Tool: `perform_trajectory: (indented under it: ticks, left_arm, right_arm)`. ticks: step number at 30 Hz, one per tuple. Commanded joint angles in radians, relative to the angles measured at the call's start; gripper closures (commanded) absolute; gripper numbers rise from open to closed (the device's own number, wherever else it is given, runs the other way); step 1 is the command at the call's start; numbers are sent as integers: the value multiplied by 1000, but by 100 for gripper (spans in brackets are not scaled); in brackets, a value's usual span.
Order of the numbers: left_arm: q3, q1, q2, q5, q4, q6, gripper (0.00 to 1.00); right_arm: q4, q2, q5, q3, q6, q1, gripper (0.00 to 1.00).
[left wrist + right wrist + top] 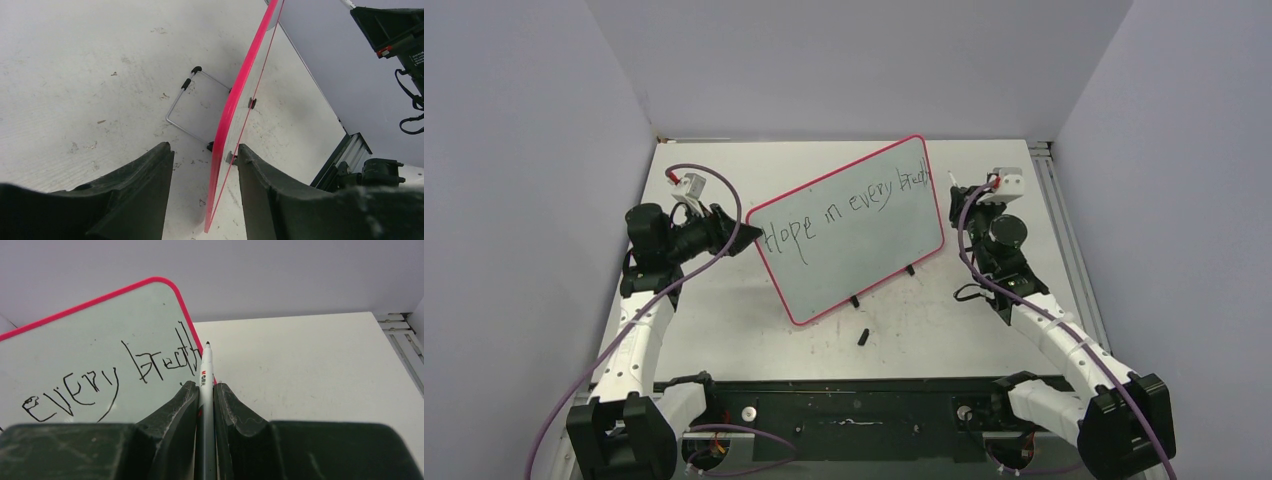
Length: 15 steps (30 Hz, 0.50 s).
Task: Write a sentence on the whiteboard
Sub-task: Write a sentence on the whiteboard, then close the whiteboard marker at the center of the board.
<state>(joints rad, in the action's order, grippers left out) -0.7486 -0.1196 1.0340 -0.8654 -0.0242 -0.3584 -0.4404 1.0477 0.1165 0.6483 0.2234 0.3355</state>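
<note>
The whiteboard [854,262] stands tilted on its small black feet at mid table, red-pink rim all round. The sentence [844,212] in black marker reads "Hope in every breath" in one rising line. My left gripper [742,236] is open and straddles the board's left edge; in the left wrist view the rim of the whiteboard [235,105] runs between my fingers [150,165], close against the right one. My right gripper [205,387] is shut on a white marker pen [205,367]. Its tip is a little to the right of the board's right rim, beside "breath" [165,360].
A small black cap-like piece [862,336] lies on the table in front of the board. The board's wire stand [176,102] rests behind it. An aluminium rail [1064,230] runs along the table's right side. Grey walls enclose three sides.
</note>
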Motion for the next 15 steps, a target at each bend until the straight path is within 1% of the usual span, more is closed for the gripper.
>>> perform_trajectory:
  ticks: [1, 4, 8, 11, 13, 15]
  left_arm:
    - [-18, -2, -43, 36, -37, 20, 46]
    - [-15, -2, -59, 62, -55, 29, 33]
    - [-11, -2, -92, 110, -80, 51, 24]
    - [-6, 1, -141, 208, -116, 86, 23]
    - [-5, 18, -188, 297, -147, 119, 23]
    - [-6, 60, -240, 418, -188, 158, 23]
  right_arm:
    - [57, -26, -25, 13, 29, 12, 95]
    - [132, -39, -62, 35, 62, 14, 94]
    - [245, -86, -92, 31, 146, 17, 92]
    - [335, -126, -135, 29, 192, 19, 91]
    - [410, -152, -163, 40, 219, 20, 91]
    - [487, -177, -181, 47, 254, 22, 90]
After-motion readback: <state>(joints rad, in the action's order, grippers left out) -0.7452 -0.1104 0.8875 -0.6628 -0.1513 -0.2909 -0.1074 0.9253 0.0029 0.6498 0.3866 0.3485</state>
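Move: The whiteboard's middle lies about 23 cm to the right hand's left, 2 cm ahead and 13 cm below; "breath" ends about 10 cm ahead, 6 cm left and 9 cm below. The black cap is some 20 cm back, 21 cm left and 25 cm below. From the left hand, the board's middle is about 20 cm right, 3 cm ahead and 11 cm below. Right hand draws the held marker 5 cm back and down, nose tipping; left opens wider, easing left off the board. ##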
